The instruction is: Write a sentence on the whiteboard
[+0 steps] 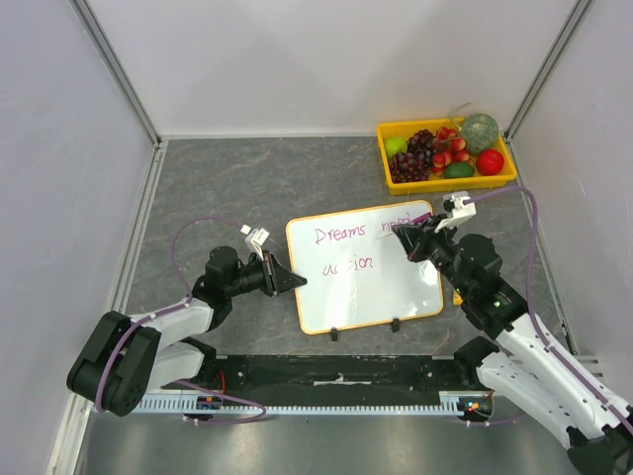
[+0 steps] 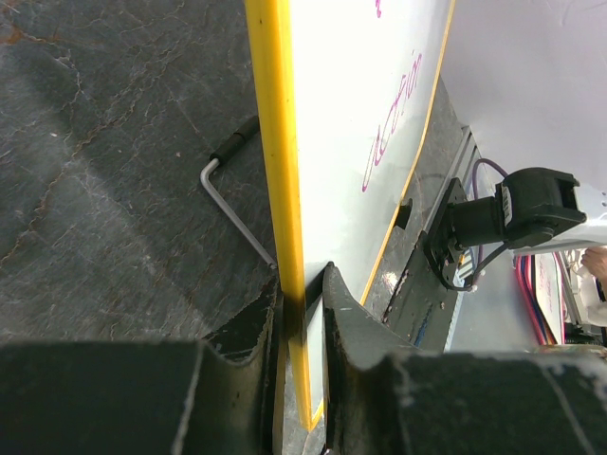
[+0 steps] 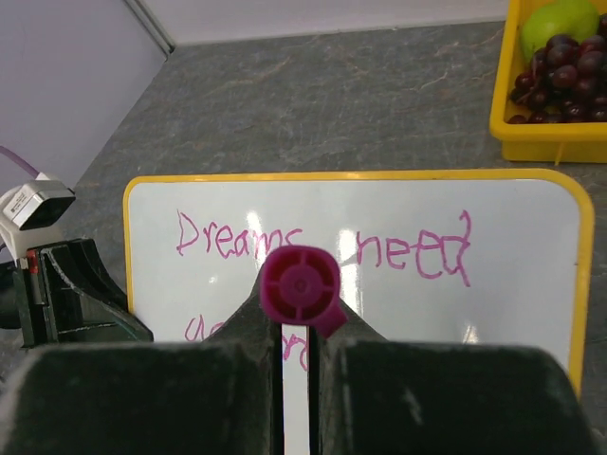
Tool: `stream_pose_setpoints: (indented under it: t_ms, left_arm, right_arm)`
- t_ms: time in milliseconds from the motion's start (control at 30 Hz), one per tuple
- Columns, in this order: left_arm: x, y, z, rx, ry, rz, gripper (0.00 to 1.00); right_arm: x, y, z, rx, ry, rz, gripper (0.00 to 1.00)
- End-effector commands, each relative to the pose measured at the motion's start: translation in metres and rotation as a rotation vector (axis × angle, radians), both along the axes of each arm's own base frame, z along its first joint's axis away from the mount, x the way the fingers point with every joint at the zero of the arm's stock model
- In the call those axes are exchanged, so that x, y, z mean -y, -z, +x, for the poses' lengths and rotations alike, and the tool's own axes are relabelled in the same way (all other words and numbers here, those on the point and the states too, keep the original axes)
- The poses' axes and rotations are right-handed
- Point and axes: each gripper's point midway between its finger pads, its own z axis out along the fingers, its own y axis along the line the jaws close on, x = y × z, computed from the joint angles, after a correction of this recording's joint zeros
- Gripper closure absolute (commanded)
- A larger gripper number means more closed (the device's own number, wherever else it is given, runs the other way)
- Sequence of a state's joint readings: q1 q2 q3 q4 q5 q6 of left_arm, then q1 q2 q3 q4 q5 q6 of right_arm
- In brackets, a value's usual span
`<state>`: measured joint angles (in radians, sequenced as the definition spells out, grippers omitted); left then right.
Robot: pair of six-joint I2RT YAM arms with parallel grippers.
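The whiteboard (image 1: 381, 287), orange-framed, lies in the middle of the table with pink writing "Dreams need" and a second line below. My left gripper (image 1: 294, 280) is shut on its left edge; in the left wrist view the yellow frame (image 2: 275, 142) runs between the fingers of that gripper (image 2: 302, 284). My right gripper (image 1: 415, 240) hovers over the board's upper right, shut on a magenta marker (image 1: 408, 227). In the right wrist view the marker's round end cap (image 3: 301, 284) sits between the jaws of that gripper (image 3: 302, 318), above the whiteboard (image 3: 531, 237). The marker's tip is hidden.
A yellow tray (image 1: 465, 182) of grapes, apples and other fruit stands at the back right; its corner shows in the right wrist view (image 3: 550, 142). A bent wire foot (image 2: 232, 204) sticks out beside the board's edge. White walls enclose the table on three sides.
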<state>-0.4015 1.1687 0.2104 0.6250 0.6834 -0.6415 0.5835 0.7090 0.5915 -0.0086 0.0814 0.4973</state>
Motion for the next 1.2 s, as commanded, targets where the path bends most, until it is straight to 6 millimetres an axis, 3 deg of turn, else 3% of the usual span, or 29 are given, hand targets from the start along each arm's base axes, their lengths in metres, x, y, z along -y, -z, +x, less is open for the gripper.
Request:
stream_pose_setpoints:
  t_ms: [0,333,567,833,1167]
  left_arm:
    - [-0.009,0.018,0.008,0.035,-0.042,0.095,0.98]
    - [-0.01,0.018,0.008,0.036,-0.044,0.095,0.98]
    - [-0.01,0.018,0.009,0.034,-0.047,0.096,0.98]
    - [-0.01,0.018,0.009,0.035,-0.046,0.098,0.98]
    - [-0.01,0.019,0.01,0.031,-0.05,0.099,0.98]
  right_arm:
    - [0.016,-0.002,-0.006,-0.004,0.001,0.01,1.0]
    - [0.048,0.009,-0.004,-0.028,0.057,-0.021,1.0]
    - [0.052,0.029,-0.013,-0.065,0.038,-0.024,1.0]
    - [0.058,0.018,-0.023,-0.026,0.041,-0.043,1.0]
    - [0.049,0.011,-0.02,-0.026,0.02,-0.02,1.0]
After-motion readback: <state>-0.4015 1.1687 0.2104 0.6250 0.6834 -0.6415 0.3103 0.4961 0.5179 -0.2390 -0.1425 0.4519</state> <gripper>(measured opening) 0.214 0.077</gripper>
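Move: The pen goes to the blank patch just right of "action" on the whiteboard, some 11 cm below the right hand, about 3 cm back and 1 cm to its right. The middle of "action" is about 13 cm left and 3 cm back; "need" lies about 5 cm ahead and 1 cm left, 6 cm down. From the left hand, still pinching the board's left edge, the patch is about 26 cm right, 2 cm ahead and 1 cm higher. Keep the right fingers shut on the marker and swing it, clear of the surface, about 5.5 cm to the right, past the end of "action". As the sideways travel runs out, lower it some 3 cm and draw back about 2 cm, bringing the tip over the blank patch under "need". Hold the left gripper still on the board's edge. ##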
